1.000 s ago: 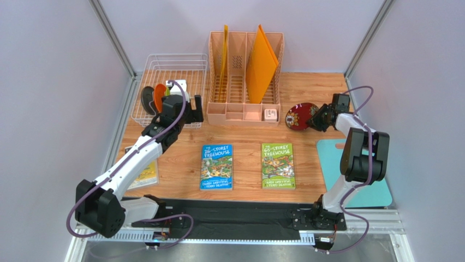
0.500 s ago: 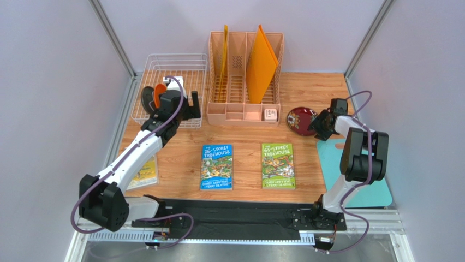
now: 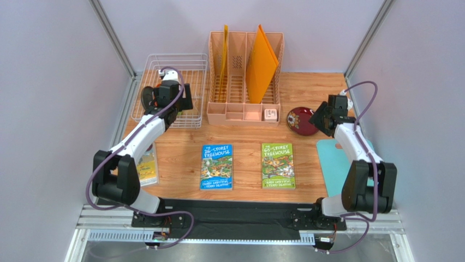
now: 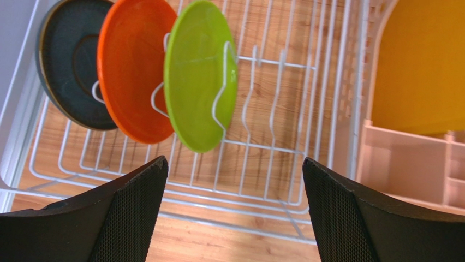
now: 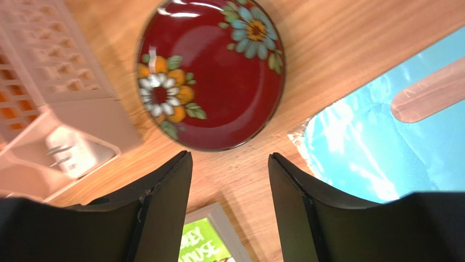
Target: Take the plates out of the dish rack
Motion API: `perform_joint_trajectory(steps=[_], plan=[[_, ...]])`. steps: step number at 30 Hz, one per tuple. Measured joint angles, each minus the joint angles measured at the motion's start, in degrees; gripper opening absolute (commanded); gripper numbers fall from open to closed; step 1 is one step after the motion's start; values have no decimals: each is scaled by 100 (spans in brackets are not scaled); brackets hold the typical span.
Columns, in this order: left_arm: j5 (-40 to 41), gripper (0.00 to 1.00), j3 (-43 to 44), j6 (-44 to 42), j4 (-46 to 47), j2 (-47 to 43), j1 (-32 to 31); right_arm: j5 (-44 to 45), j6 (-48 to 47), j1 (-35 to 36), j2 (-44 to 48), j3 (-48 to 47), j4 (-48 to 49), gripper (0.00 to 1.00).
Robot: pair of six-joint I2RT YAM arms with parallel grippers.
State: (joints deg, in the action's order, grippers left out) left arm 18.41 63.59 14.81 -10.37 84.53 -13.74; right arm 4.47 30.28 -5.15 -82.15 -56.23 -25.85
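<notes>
The white wire dish rack stands at the back left. In its left end three plates stand on edge between prongs: black, orange and lime green. My left gripper hangs open above the rack's near rim, just short of the green plate, holding nothing; it also shows in the top view. The dark red floral plate lies flat on the wood right of the organizer. My right gripper is open just to the right of it, empty, apart from the plate.
A peach slotted organizer with tall orange folders stands right of the rack. Two books lie mid-table, and another book lies beside the left arm. A teal mat lies at the right edge.
The right gripper opened and let go of the red plate, which went from tilted to flat on the table, then drew back. The left gripper moved farther over the rack.
</notes>
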Motion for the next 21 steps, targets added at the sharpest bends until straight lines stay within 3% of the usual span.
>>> perform_joint_trajectory(steps=[6, 12, 21], plan=[[380, 97, 369, -153, 118, 645, 243, 72, -42, 164, 693, -2, -109, 59], [487, 86, 702, -155, 278, 1202, 455, 90, -61, 166, 1032, 15, -280, 59], [461, 50, 822, 7, 389, 1805, 562, 131, -81, 190, 1139, 92, -310, 59]])
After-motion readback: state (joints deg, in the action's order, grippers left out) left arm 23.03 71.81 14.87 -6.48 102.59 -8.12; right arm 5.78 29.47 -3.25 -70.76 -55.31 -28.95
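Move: Ahead and to the left of the open left hand, the green plate stands on edge in the rack, some 10 cm farther out, 5 cm left and 9 cm lower. The orange plate is about 6 cm left of the green one, the dark plate roughly 11 cm left of it. The right hand has the green plate about 60 cm left and 14 cm ahead; the red plate lies 4 cm ahead, 4 cm left and 8 cm below it. Reaching forward and left towards the green plate, the left hand then sinks more steeply, some 6 cm down in all and nearly 6 forward, turning about 10 degrees counter-clockwise. Its fingers, wide open at first, close part way with the near part of the green plate between them. The right hand rises some 5 cm and draws back slightly, away from the red plate, fingers still open. ##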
